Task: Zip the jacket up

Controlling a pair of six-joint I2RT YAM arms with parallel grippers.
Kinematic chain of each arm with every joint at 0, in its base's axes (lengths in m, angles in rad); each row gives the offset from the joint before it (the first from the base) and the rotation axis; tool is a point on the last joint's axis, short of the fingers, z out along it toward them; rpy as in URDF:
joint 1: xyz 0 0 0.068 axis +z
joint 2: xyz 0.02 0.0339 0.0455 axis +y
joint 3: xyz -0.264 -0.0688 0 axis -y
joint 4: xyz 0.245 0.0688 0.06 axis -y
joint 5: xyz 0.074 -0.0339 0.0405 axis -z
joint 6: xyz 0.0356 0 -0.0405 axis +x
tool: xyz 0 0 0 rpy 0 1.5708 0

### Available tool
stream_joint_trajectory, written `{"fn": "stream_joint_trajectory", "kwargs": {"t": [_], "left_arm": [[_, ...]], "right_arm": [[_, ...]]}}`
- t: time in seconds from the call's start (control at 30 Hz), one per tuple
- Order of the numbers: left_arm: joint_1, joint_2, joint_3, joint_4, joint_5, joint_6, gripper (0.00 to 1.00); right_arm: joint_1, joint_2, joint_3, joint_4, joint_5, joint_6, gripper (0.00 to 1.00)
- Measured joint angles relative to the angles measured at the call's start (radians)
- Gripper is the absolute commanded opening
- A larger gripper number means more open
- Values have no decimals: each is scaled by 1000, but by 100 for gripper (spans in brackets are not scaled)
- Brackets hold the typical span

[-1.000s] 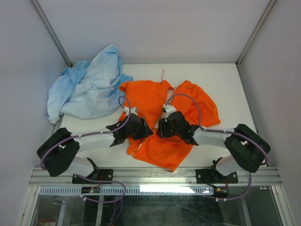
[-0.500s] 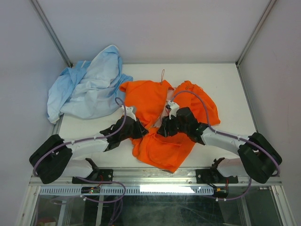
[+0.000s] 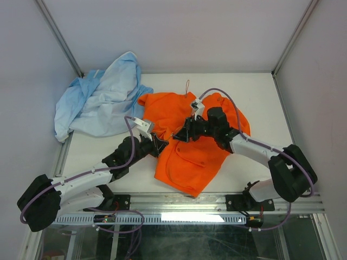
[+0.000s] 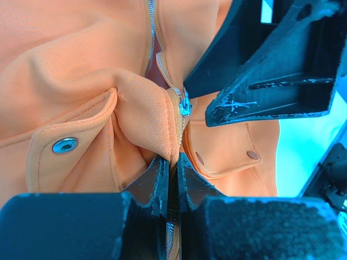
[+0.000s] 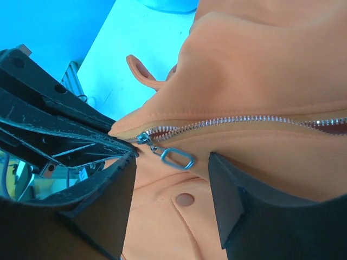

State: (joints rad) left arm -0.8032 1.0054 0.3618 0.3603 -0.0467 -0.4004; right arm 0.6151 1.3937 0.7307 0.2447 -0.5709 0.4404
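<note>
The orange jacket lies crumpled in the middle of the table. My left gripper is shut on the jacket's zipper edge near the bottom; in the left wrist view its fingertips pinch the fabric fold and zipper tape just below the silver slider. My right gripper faces it from the right and is open. In the right wrist view the metal zipper pull hangs between its spread fingers, untouched. Zipper teeth beyond the slider lie parted, with pink lining showing.
A light blue cloth garment is heaped at the back left, touching the jacket's sleeve. Bare white tabletop lies to the right. Enclosure walls stand on three sides and a metal rail runs along the near edge.
My left gripper has shut on the jacket's zipper edge and lifted. The right gripper moved farther up the jacket and opened wider. The lower jacket has stretched flatter.
</note>
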Motion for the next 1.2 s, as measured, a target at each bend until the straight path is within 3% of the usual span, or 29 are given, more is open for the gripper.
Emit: {"fn": "stream_joint_trajectory", "kwargs": {"t": [0.47,0.87,1.2], "left_arm": [[0,11,-10,4,21,27,0],[0,16,-10,3,21,-63,0],[0,18,-10,4,23,-91,0]], "right_arm": [[-16,89,-7,142,-145,93,47],[-16,82,-175,383,-143,200,31],[2,126,-207,587,-159,290,32]]}}
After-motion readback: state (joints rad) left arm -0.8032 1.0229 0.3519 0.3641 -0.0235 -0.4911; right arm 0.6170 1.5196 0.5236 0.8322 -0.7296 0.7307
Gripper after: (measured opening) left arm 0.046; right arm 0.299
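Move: The zip's pull tab hangs just beyond the right fingertips, about 2 cm back, 2 cm to the left and 1 cm below that hand. The left fingertips, pinching the zip's closed lower part, are some 3 cm back, 5 cm left and 1 cm down from the right hand; a pocket snap sits roughly 1 cm back, 1 cm left and 5 cm below it. From the left hand, the tab lies about 1 cm ahead and 3 cm right, at its height. Back towards its base by about 3 cm and a little to the left, the right hand works its half-open fingers in on the pull tab, first reaching left, then coming back beside the left gripper; its fingertips tilt up some 15 degrees and its opening narrows by about half, without shutting. The left hand keeps its pinch on the zip below the slider, sinking barely a centimetre. ##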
